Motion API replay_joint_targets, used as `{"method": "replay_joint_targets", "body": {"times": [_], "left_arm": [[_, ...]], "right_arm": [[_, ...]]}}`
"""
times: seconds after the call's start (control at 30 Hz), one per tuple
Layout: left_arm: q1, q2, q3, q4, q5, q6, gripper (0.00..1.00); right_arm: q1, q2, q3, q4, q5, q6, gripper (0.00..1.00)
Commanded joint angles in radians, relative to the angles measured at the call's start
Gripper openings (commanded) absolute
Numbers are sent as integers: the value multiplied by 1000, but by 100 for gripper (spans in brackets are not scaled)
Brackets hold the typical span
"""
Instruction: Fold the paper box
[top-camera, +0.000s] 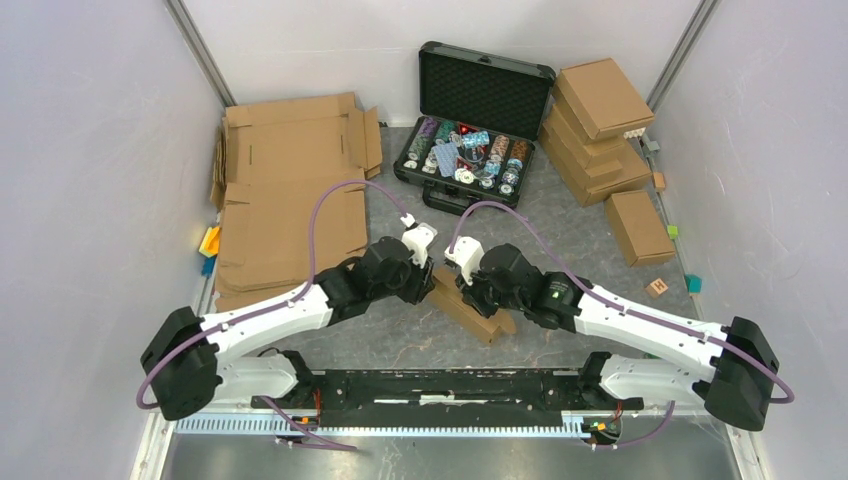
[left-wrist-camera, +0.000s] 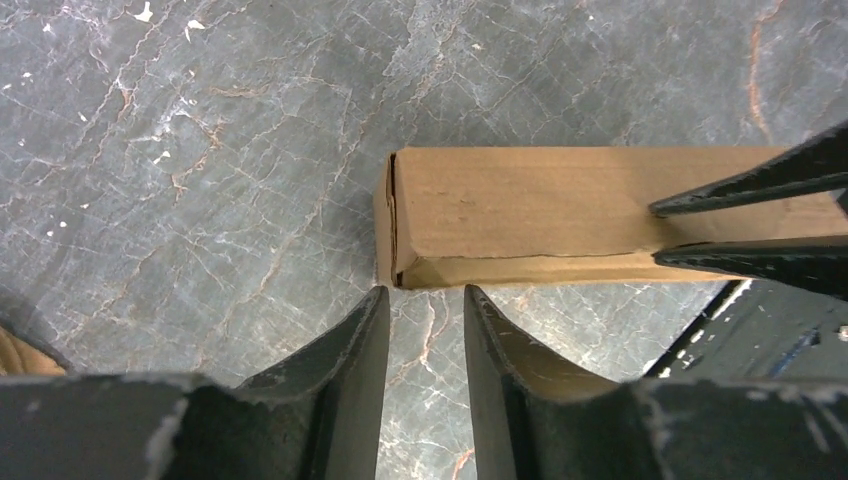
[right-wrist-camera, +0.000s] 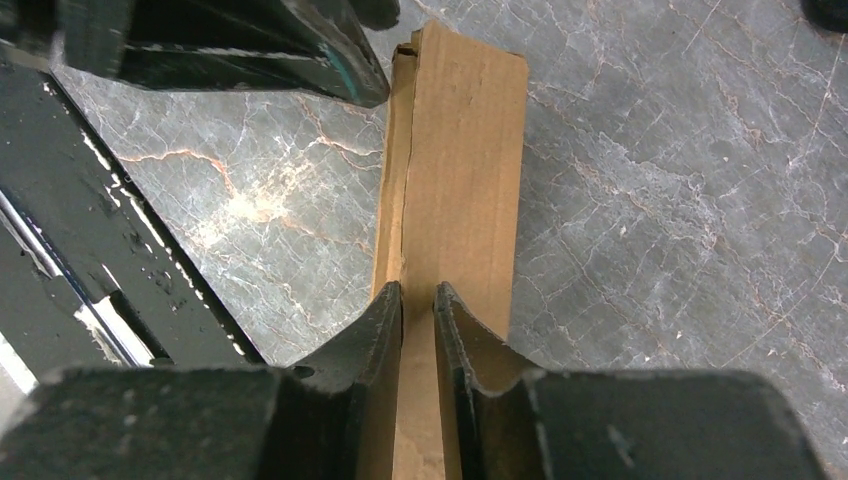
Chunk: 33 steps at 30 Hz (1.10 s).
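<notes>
The paper box (top-camera: 482, 320) is a narrow brown cardboard box, not fully folded, with a flap sticking out at its near end, lying slantwise on the marbled table between the two arms. My right gripper (right-wrist-camera: 418, 295) is slightly open, its fingertips at the box's upper side. My left gripper (left-wrist-camera: 425, 295) stands open just off one end of the box (left-wrist-camera: 540, 205), with only table between its fingers; its fingertips (left-wrist-camera: 377, 300) nearly touch the box's corner. In the top view the left (top-camera: 430, 283) gripper is at the box's far end, the right one over its middle.
An open black case (top-camera: 470, 150) of poker chips stands behind the arms. Flat cardboard sheets (top-camera: 290, 200) lie at back left. Stacked closed cardboard boxes (top-camera: 598, 130) and one single box (top-camera: 638, 227) are at back right. Small coloured blocks (top-camera: 657, 288) lie near both side walls.
</notes>
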Motion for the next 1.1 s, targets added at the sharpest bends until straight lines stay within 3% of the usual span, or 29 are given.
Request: {"method": "replay_joint_targets", "body": {"times": [0.0, 0.1, 0.2, 0.37, 0.47, 0.57, 0.63, 0.97, 1.07], "left_arm": [[-1, -77, 19, -47, 30, -68, 43], [10, -105, 31, -69, 48, -93, 51], [39, -113, 45, -82, 49, -122, 53], [67, -94, 55, -59, 78, -128, 56], [69, -104, 37, -42, 58, -122, 58], [71, -137, -8, -11, 57, -120, 59], [74, -160, -42, 10, 57, -120, 59], [89, -159, -60, 66, 81, -126, 63], [99, -163, -131, 184, 128, -133, 63]], "right_arm": [[-1, 12, -29, 5, -18, -3, 24], [-1, 12, -38, 9, -18, -2, 25], [-1, 9, -42, 9, -18, 1, 27], [-1, -17, -18, -12, -18, 7, 37], [0, -35, 5, -40, 10, 6, 57], [0, -51, 12, -71, 33, 5, 88], [-1, -59, 5, -85, 37, 3, 98], [-2, -78, -36, -123, 63, 13, 98], [0, -86, -39, -124, 53, 18, 98]]}}
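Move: The upright narrow box runs from far-left to near-right between the hands. Its middle is right beneath the right gripper's nearly shut fingers, about 1 cm ahead, 2 cm left and 4 cm lower. From the left gripper the box's middle is some 10 cm right, 3 cm back and 4 cm lower. The chip case stands about 32 cm ahead of the right gripper, level sideways; the flattened cardboard lies roughly 20 cm ahead and 32 cm left of the left gripper. Ease the right gripper down about 1 cm over the box's upper face, then spread its fingers wide and carry it about 3 cm right, slightly back and down, towards the box's near-right end so the fingers straddle it. Meanwhile lift the left gripper some 2.5 cm up off the far-left end, drift it about 2 cm left and open it further. ##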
